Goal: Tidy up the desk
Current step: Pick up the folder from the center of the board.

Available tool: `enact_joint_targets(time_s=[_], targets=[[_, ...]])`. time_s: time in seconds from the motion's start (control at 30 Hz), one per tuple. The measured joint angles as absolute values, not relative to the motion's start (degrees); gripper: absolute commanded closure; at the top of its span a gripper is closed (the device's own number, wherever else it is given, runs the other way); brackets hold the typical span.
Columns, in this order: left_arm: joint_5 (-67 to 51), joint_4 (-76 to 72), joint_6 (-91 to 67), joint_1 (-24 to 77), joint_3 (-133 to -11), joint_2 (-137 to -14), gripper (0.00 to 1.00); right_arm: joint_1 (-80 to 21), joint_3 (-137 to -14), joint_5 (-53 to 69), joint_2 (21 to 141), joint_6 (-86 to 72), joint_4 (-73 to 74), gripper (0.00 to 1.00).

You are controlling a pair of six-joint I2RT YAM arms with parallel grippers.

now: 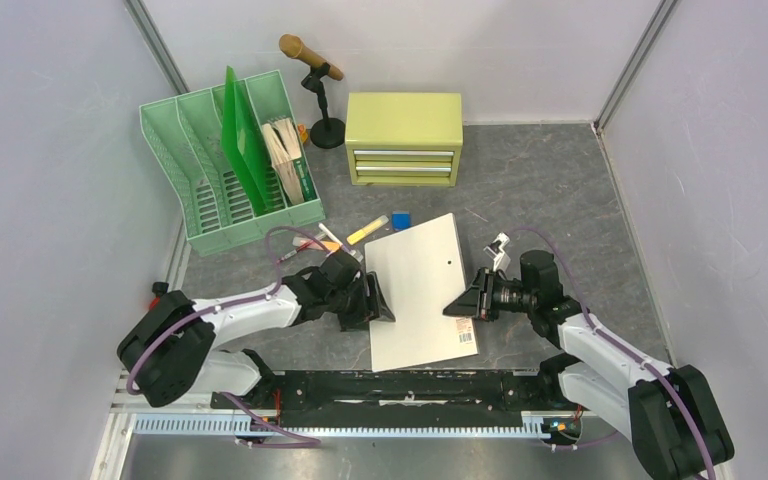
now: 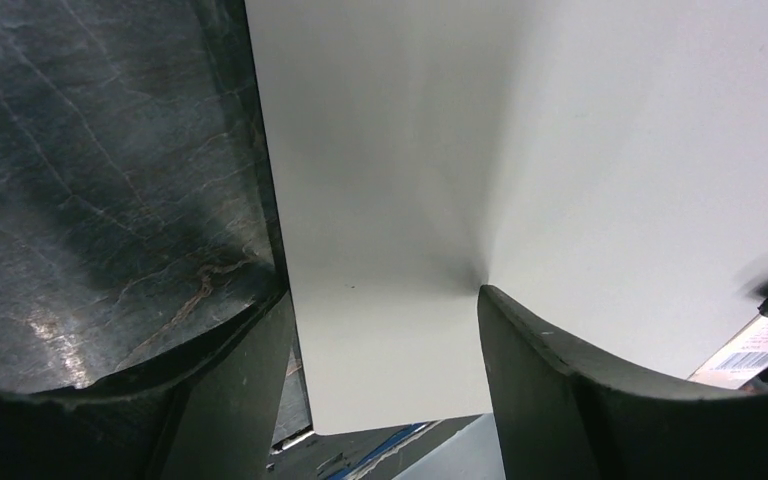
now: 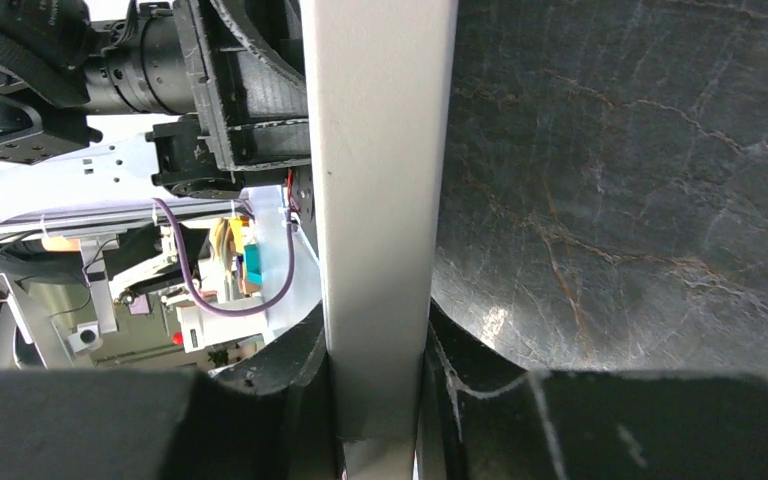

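Note:
A flat white book point(image 1: 420, 290) with a barcode label at its near right corner is held tilted by my right gripper, its right edge raised above the dark stone-patterned desk point(image 1: 560, 190), between the two arms. My left gripper point(image 1: 378, 300) is open at its left edge. In the left wrist view point(image 2: 382, 300) one finger rests on the white cover point(image 2: 560, 150), and a gap of desk point(image 2: 90, 180) shows beside the other. My right gripper point(image 1: 460, 303) is at the right edge. In the right wrist view point(image 3: 377, 320) both fingers press against the faces of the book's edge point(image 3: 380, 150).
A green file rack point(image 1: 230, 165) stands at the back left and a yellow-green two-drawer cabinet point(image 1: 404, 137) at the back middle. A microphone on a stand point(image 1: 310, 58) is between them. A yellow marker point(image 1: 367, 230), a blue block point(image 1: 401, 220) and a small clip point(image 1: 499, 247) lie near the book. Pale walls enclose the desk.

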State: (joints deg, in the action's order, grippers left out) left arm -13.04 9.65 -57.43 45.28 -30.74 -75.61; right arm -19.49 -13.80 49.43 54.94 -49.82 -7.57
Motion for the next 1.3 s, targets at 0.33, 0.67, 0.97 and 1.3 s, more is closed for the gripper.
enact_joint_targets(time_s=[0.33, 0.67, 0.97, 1.3], targets=[[-11.97, 9.76, -57.39, 45.52, -28.86, -68.88, 0.18, -19.68, -15.25, 49.3, 55.24, -48.42, -3.62, 0.94], [-6.5, 11.33, -54.26, 45.5, -28.99, -59.02, 0.0, -19.88, -23.0, 49.28, 56.31, -42.63, 4.08, 1.0], [-1.56, 22.72, -47.46, 42.87, -38.39, -60.84, 0.0, -19.88, -27.33, 49.28, 56.34, -40.51, 7.16, 1.0], [-11.73, 23.59, -45.69, 27.4, -41.25, -63.37, 0.0, -19.88, -30.28, 49.54, 56.84, -39.53, 9.8, 1.0]])
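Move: The folder is already off the table, pinched at its right edge by the right hand. Its middle lies about 7 cm left of that hand, 3 ahead and 4 below; the blue block is 22 ahead, 10 left and 9 below. From the left hand, straddling the folder's left edge, the middle is some 7 cm right, 4 ahead and 3 higher. The yellow cube is roughly 13 ahead and 9 left, 2 below. The left finger resting on the folder near its left edge comes free as that hand rises about 9 cm, then carries forward and left along the edge, some 8 cm ahead and 6 left, fingers spreading fully and tipping outward some 15 degrees. Meanwhile the right hand keeps its pinch, sinks a touch, then lifts about 5 cm and eases 2 cm forward. ##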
